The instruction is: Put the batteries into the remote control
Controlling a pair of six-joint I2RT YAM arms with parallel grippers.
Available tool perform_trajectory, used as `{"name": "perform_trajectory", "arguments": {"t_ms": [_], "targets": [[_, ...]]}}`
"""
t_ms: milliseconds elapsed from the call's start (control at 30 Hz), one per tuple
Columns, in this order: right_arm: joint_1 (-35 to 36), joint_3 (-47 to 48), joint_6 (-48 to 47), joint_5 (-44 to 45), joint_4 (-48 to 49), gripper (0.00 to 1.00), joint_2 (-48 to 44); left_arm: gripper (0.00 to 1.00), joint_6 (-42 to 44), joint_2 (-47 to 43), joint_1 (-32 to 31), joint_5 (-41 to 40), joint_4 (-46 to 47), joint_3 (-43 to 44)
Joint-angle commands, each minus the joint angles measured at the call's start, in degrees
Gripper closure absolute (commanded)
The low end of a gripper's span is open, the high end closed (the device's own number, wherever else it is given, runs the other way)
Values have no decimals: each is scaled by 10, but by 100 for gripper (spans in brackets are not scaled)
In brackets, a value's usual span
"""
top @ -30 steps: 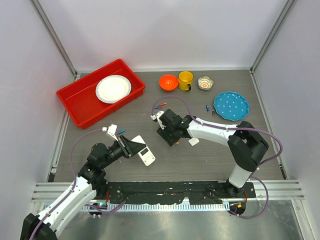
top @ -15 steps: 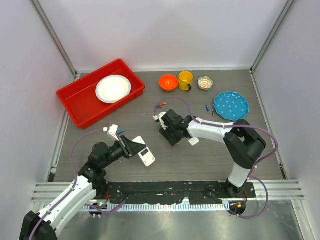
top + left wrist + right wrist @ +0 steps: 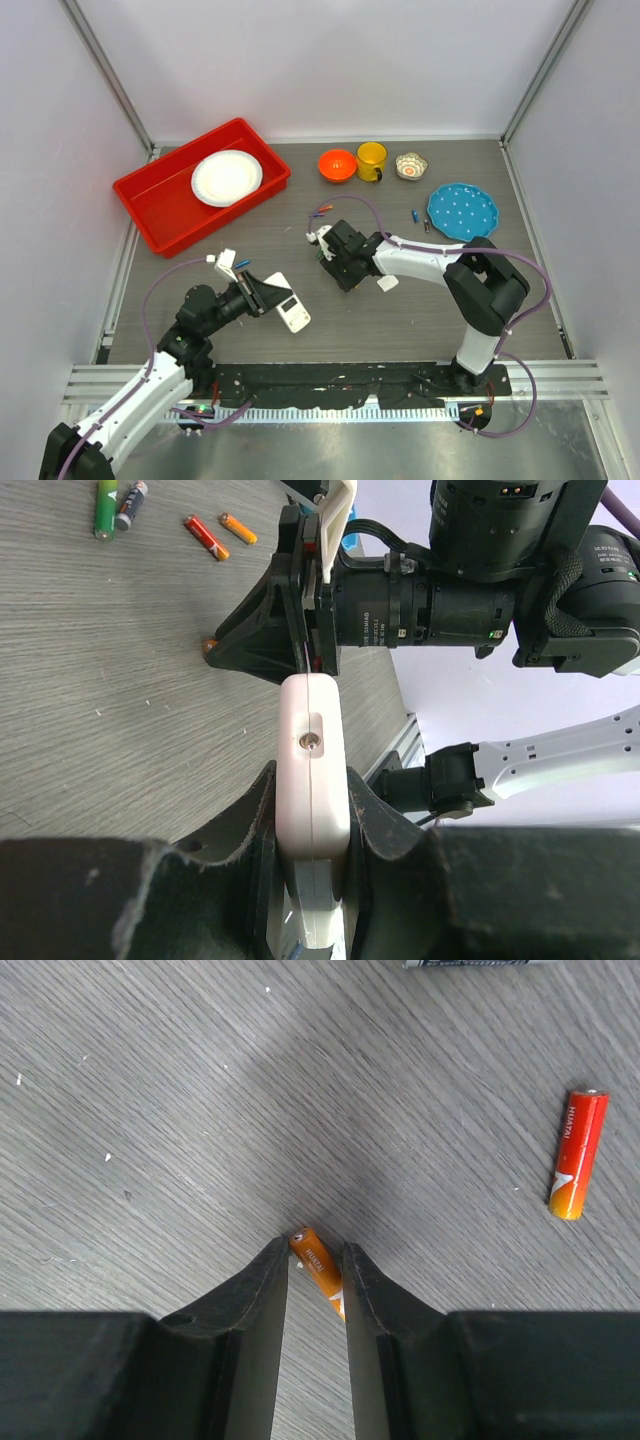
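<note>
My left gripper (image 3: 313, 790) is shut on the white remote control (image 3: 313, 760), held edge-on well above the table; from above the remote control (image 3: 293, 313) shows its face beside the left gripper (image 3: 268, 296). My right gripper (image 3: 316, 1250) is down on the table with its narrow jaws closing round an orange battery (image 3: 318, 1260) that lies slantwise between them. A red-orange battery (image 3: 577, 1153) lies loose to the right. More batteries (image 3: 205, 537) lie beyond the right gripper (image 3: 326, 250).
A red tray (image 3: 150, 205) with a white plate (image 3: 227, 177) stands back left. An orange bowl (image 3: 337, 164), yellow mug (image 3: 371, 159), small patterned bowl (image 3: 410, 165) and blue plate (image 3: 462, 211) line the back. A small white cover piece (image 3: 387, 283) lies by the right arm.
The right gripper has come down slightly toward the table and its jaws have narrowed round the orange battery. The left arm and the remote control have not moved.
</note>
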Motion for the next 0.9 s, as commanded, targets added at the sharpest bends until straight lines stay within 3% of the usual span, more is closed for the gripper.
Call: {"name": "perform_trajectory", "arguments": {"t_ms": [0,200,333,533,733,867], "targets": [[1,0,1,-2,10,67,4,100,4,-7,-1,1,26,10],[1,3,3,-1,2,75,8,100,4,-9,-2,2,25,9],[1,9,18,12,-4,99,17,100,4,-9,-1,1,25,9],[-4,8,62,20,10,99,-5,100,-2,4,-2,0,39,10],[0,4,105,60,45,99,-181,100,-8,58,-1,7,71,29],[33,4,117,84,41,99,-304,100,-1,128,-1,57,112,60]]}}
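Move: The orange battery to be gripped lies right at the right hand's fingertips, between the open pads. From that hand, the red battery is about 9 cm ahead and 1 cm right, the black battery some 10 cm ahead and 5 cm left, and the white battery cover about 9 cm right and 1 cm ahead, all on the table. From the left hand, which holds the remote, the orange battery lies roughly 6 cm ahead, 16 cm right and 13 cm lower. The right fingers close on the orange battery and pinch it between their tips while the hand stays in place at the table. Then the hand lifts fast straight up, about 10 cm, tilting some 20 degrees so that its left side rises and the fingertips swing a little upward. The left hand keeps its grip on the remote and only starts to sink, about a centimetre. ##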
